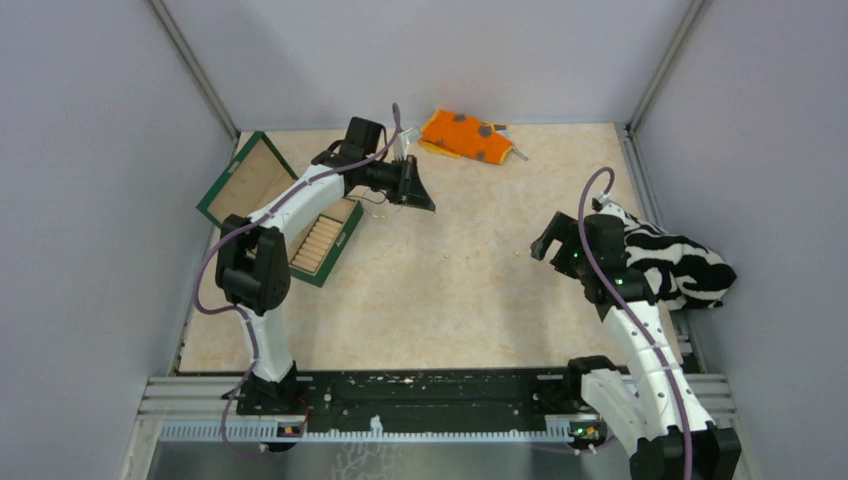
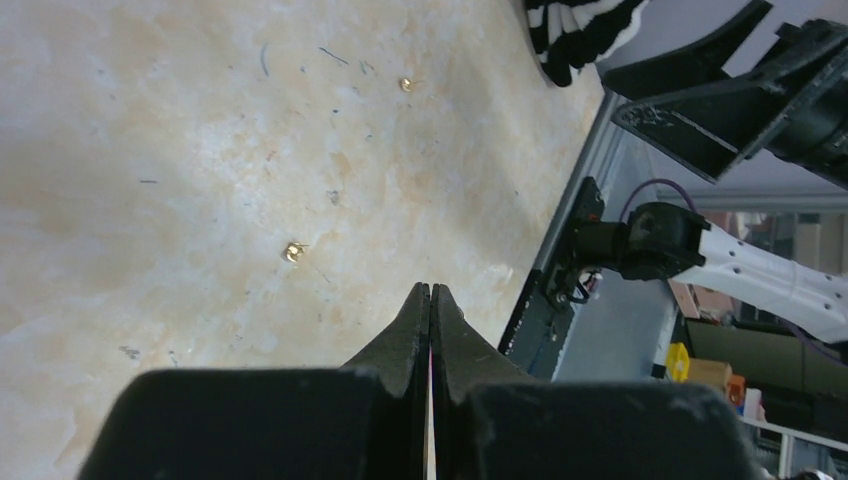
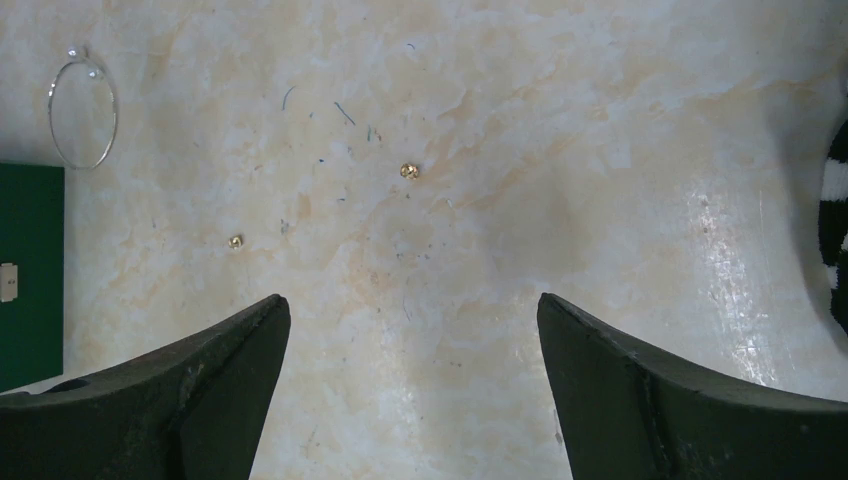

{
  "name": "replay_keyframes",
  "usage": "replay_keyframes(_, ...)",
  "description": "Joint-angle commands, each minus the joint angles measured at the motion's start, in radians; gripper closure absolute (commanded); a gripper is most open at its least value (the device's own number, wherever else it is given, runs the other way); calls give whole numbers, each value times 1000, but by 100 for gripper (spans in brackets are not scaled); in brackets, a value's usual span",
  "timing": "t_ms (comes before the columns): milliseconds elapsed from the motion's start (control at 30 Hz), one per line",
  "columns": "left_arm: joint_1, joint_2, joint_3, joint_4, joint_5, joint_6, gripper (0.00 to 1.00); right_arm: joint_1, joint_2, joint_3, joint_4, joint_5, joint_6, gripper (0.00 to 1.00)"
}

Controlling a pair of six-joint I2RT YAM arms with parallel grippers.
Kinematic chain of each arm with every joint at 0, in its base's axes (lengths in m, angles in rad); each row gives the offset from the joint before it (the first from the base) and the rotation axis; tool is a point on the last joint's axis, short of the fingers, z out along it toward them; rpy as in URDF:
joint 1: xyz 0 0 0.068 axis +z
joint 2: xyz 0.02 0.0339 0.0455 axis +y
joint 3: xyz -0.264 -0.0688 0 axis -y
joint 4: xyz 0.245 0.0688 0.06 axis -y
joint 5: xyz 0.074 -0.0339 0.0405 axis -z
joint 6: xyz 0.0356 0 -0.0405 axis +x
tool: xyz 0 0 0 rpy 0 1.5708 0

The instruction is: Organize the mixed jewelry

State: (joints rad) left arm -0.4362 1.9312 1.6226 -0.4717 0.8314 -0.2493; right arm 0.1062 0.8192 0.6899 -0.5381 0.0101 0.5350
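The thin silvery bangle hoop [image 3: 82, 112] lies flat on the table beside the green box's corner [image 3: 30, 270]. Two tiny gold pieces lie apart on the table, one [image 3: 409, 171] nearer the middle and one [image 3: 236, 241] to its right. The left wrist view shows them too, one [image 2: 293, 251] close ahead of the fingertips and one [image 2: 406, 84] farther off. My left gripper [image 1: 418, 190] [image 2: 431, 292] is shut, with nothing showing between its jaws, and hovers by the box. My right gripper [image 1: 548, 240] [image 3: 412, 305] is open and empty above bare table.
An open green jewelry box [image 1: 280, 205] with ridged tan padding sits at the left. An orange grey-spotted cloth [image 1: 465, 135] lies at the back. A black-and-white striped cloth [image 1: 675, 262] lies at the right edge under my right arm. Walls enclose three sides.
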Motion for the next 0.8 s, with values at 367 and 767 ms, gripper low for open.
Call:
replay_keyframes(367,112,-30,-203,434,533,-297,100,-7,-56,23,31,-6,4,7)
replay_keyframes(767,127,11,-349,1109,659,-850,100,-6,-74,14,15,-5,0,7)
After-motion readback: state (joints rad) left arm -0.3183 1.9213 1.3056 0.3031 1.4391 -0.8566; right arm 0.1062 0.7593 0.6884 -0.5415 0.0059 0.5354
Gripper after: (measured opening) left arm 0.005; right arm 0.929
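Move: The open tray of the jewelry box, the likely goal for the left hand's small piece, lies about 25 cm to the left of that hand, roughly level with it fore and aft and some 13 cm below. The bracelet is about 14 cm ahead and 11 cm left of the hand, and one gold earring is 1 cm back and 4 cm right, both 16 cm lower. From the right hand, the tray is about 50 cm left, 12 cm ahead and 10 cm down. The left hand, its fingers still shut on what looks like a tiny earring, hangs above the open table to the right of the box and eases back and some 3 cm left, then climbs about 4 cm while it goes on drawing back, about 4 cm in all. Meanwhile the wrist turns by some 30 degrees, lifting the right-pointing fingertips from a downward slant to nearly level and swinging them clockwise, a little back towards the base, with nothing on the table touched. ##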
